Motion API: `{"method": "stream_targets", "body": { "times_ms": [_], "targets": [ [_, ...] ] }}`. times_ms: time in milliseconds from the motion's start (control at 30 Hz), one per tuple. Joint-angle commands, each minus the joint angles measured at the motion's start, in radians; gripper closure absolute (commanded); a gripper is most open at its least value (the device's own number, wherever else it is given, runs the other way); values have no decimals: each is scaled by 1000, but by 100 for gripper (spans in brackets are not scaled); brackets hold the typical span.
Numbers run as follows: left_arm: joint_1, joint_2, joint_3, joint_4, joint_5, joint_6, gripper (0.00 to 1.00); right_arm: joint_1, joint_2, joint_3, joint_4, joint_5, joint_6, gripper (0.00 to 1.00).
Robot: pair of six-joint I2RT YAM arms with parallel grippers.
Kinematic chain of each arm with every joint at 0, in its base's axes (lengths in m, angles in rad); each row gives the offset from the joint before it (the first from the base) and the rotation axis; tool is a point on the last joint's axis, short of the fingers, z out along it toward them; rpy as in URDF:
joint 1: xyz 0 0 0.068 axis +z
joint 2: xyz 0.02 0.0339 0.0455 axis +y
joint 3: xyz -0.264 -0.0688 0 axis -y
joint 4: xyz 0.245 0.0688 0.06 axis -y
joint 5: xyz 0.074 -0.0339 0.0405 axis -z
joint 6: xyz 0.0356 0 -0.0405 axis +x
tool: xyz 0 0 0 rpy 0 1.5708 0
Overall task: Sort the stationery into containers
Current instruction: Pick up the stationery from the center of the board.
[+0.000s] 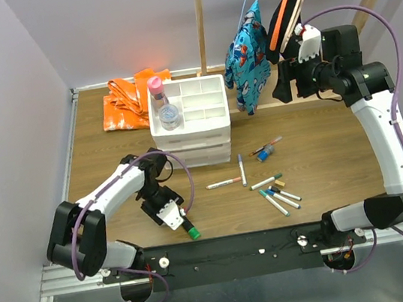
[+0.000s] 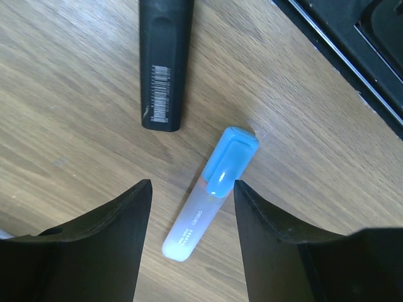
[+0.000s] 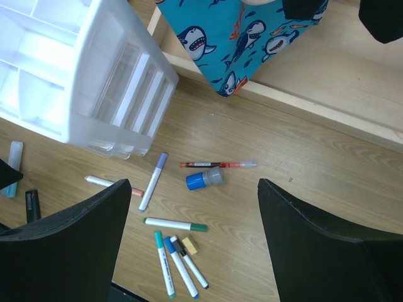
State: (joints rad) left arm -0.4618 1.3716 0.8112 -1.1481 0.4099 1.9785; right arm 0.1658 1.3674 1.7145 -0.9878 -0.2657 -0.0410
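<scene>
My left gripper [image 1: 179, 220] hangs low over the table near its front edge, jaws open. A blue highlighter [image 2: 211, 195] lies flat between the fingers [image 2: 126, 233], its cap close to the right one; a gap shows on the left. A green-black highlighter [image 2: 165, 63] lies just beyond it [image 1: 191, 231]. The white drawer unit [image 1: 190, 122] holds a clear bottle with a pink cap in its top tray. Several thin markers [image 1: 224, 182] and a tan block [image 3: 190, 245] lie right of centre. My right gripper [image 1: 293, 80] is raised at the far right, open and empty [image 3: 195, 185].
An orange cloth [image 1: 129, 101] lies at the back left. A shark-print garment [image 1: 247, 53] hangs over a wooden frame [image 3: 315, 107] behind the drawer unit. A red pen [image 3: 217, 165] and a small blue-and-grey item [image 3: 204, 179] lie near the markers.
</scene>
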Motion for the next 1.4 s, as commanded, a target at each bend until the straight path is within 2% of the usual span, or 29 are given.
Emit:
{"method": "stream_targets", "body": {
  "times_ms": [0, 233, 433, 767, 967, 1100, 1300, 1333, 1367],
  "targets": [
    [-8, 55, 19, 14, -65, 114, 39, -17, -22, -10, 21, -13, 7, 11],
    [-6, 99, 14, 19, -105, 137, 41, -35, -17, -6, 21, -17, 12, 11],
    [-5, 106, -50, 93, -138, 154, 46, -46, -16, -4, 21, -15, 13, 11],
    [2, 72, -75, 91, -26, 140, 72, -58, -4, -9, 24, -13, 10, 11],
    [0, -32, 94, -123, 116, 114, 78, -60, 4, -15, 26, -10, 7, 11],
    [-1, -97, 293, -272, 217, 80, 78, -60, 15, -10, 32, -9, 1, 11],
    [-8, -105, 529, -293, 407, -96, 78, -60, 33, -6, 32, 0, -11, 11],
    [-11, -92, 592, -267, 464, -154, 78, -61, 33, -4, 31, 2, -11, 11],
    [-12, -85, 623, -230, 499, -287, 78, -60, 35, -4, 31, 2, -13, 11]
  ]
}}
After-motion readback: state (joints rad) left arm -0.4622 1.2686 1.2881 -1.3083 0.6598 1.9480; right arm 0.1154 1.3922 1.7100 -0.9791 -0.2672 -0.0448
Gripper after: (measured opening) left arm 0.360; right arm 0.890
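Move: The blue highlighter lies between and just below the left hand's open fingers, about 3 cm down and some 1 cm forward and 1 cm left. From that hand the green-capped marker is roughly 5 cm back and 7 cm right, and the drawer box's middle about 21 cm ahead and 13 cm right. From the right hand, the highlighter lies about 42 cm left, 17 cm back and 32 cm below. The left hand sinks 3 cm, pinches the blue highlighter, then lifts it about 19 cm, right and forward. ##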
